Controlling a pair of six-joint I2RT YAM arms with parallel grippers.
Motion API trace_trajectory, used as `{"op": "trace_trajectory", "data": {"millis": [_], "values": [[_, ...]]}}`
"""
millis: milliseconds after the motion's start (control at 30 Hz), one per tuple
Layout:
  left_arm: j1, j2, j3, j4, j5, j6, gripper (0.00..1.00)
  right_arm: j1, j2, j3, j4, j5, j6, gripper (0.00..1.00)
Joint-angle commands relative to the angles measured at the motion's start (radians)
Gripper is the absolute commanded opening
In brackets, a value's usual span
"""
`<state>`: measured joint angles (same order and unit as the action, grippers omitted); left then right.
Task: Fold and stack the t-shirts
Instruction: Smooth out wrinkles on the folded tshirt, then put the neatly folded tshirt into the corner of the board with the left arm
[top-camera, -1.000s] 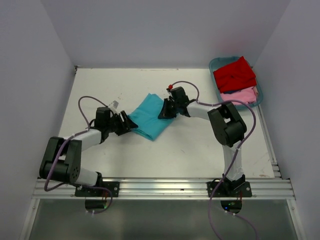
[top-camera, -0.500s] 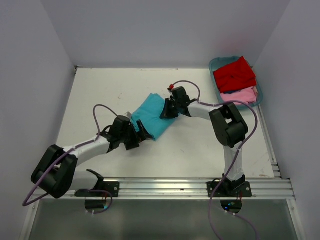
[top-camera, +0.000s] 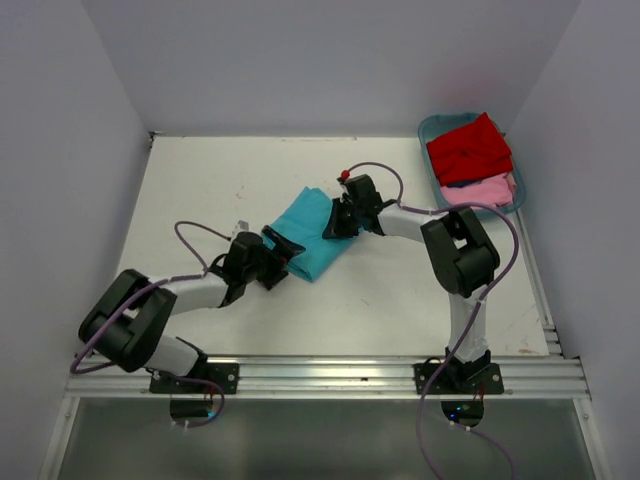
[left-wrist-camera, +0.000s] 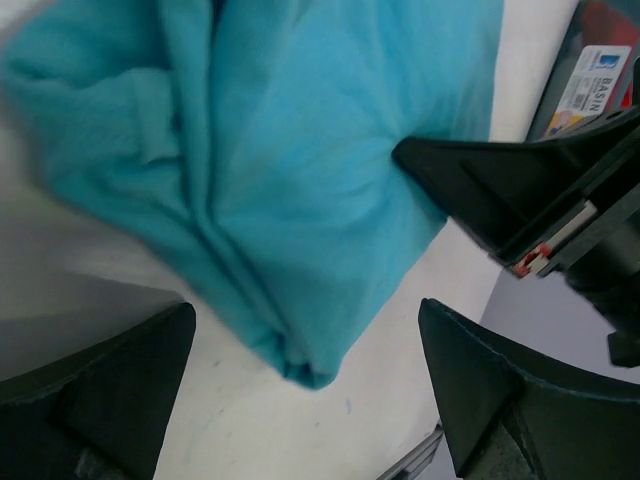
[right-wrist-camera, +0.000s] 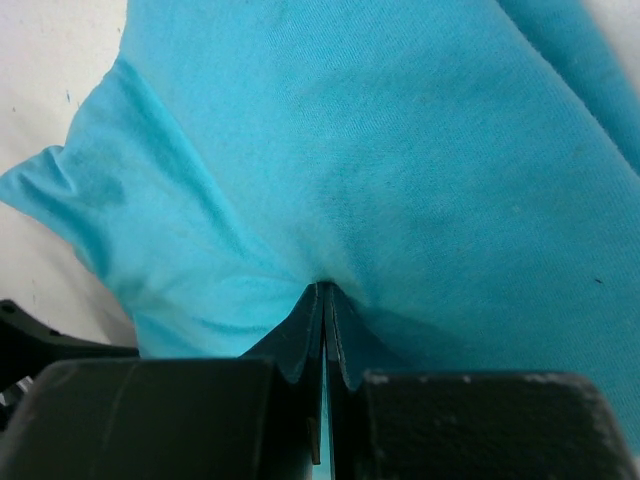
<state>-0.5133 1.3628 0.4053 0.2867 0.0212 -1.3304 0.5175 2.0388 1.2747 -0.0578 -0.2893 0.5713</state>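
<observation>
The turquoise t-shirt (top-camera: 305, 232) lies folded in a narrow slanted strip at mid-table. My left gripper (top-camera: 284, 260) stands open at its near-left end. In the left wrist view the shirt's folded corner (left-wrist-camera: 300, 150) lies flat between the wide-apart fingers (left-wrist-camera: 100, 390), touching neither. My right gripper (top-camera: 333, 222) is shut on the shirt's far right edge, and the cloth (right-wrist-camera: 400, 150) puckers at its closed tips (right-wrist-camera: 325, 290). The red t-shirt (top-camera: 468, 148) and the pale pink t-shirt (top-camera: 485, 188) lie in the tub at the back right.
The teal plastic tub (top-camera: 428, 130) stands at the table's back right corner. White walls close in the table on the left, back and right. The right gripper's black body (left-wrist-camera: 500, 200) shows close above the shirt in the left wrist view.
My left gripper has opened and let go of the turquoise shirt's corner, shifting right toward the near end. The shirt now lies about as wide as before. The right gripper has stayed shut in place.
</observation>
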Motion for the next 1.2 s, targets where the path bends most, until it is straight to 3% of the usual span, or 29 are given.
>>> {"op": "trace_trajectory", "data": {"millis": [0,300,400,433,500,533,733,767,867,967,1167], "values": [[-0.008,0.188,0.071,0.052,-0.026,-0.070,1.00,-0.008,-0.035,-0.023,-0.034,0.035,-0.039,0.00],[-0.007,0.449,0.245,0.094,-0.058,-0.096,0.98,-0.005,-0.051,-0.041,-0.036,0.030,-0.051,0.00],[0.007,0.496,0.248,0.196,-0.030,-0.081,0.75,-0.007,-0.051,-0.047,-0.037,0.027,-0.056,0.00],[0.009,0.507,0.247,0.260,-0.003,-0.079,0.54,-0.005,-0.052,-0.048,-0.037,0.024,-0.057,0.00],[0.016,0.530,0.250,0.302,0.013,-0.073,0.26,-0.007,-0.055,-0.052,-0.039,0.021,-0.062,0.00],[0.018,0.535,0.253,0.321,0.014,-0.067,0.00,-0.005,-0.061,-0.054,-0.040,0.019,-0.063,0.00],[0.036,0.507,0.261,0.354,0.010,-0.020,0.00,-0.007,-0.163,-0.083,0.005,-0.060,-0.082,0.00],[0.041,0.478,0.247,0.356,0.005,-0.012,0.00,-0.007,-0.222,-0.093,0.012,-0.068,-0.080,0.12],[0.071,0.412,0.224,0.332,-0.017,0.008,0.00,-0.007,-0.319,-0.112,0.023,-0.080,-0.076,0.60],[0.122,0.368,0.213,0.309,-0.043,0.023,0.00,-0.005,-0.448,-0.113,-0.002,-0.060,-0.074,0.71],[0.286,0.341,0.245,0.261,-0.029,0.037,0.00,-0.007,-0.666,-0.117,-0.134,0.022,-0.106,0.74]]}}
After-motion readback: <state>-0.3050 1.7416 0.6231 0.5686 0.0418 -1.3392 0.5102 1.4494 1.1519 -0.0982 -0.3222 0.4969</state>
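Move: The folded t-shirt's middle lies about 7 cm ahead of the open left hand, 6 cm to its right and 3 cm below. From the right hand, whose closed fingertips already rest on the cloth, that middle is some 5 cm to the left, level fore and aft and about 1 cm below. The right gripper's tips are roughly 6 cm ahead of the left hand and 11 cm to its right. Left reaches forward-right some 10 cm, pinches the t-shirt, drags it left-forward; right opens, lifting off about 20 cm. ##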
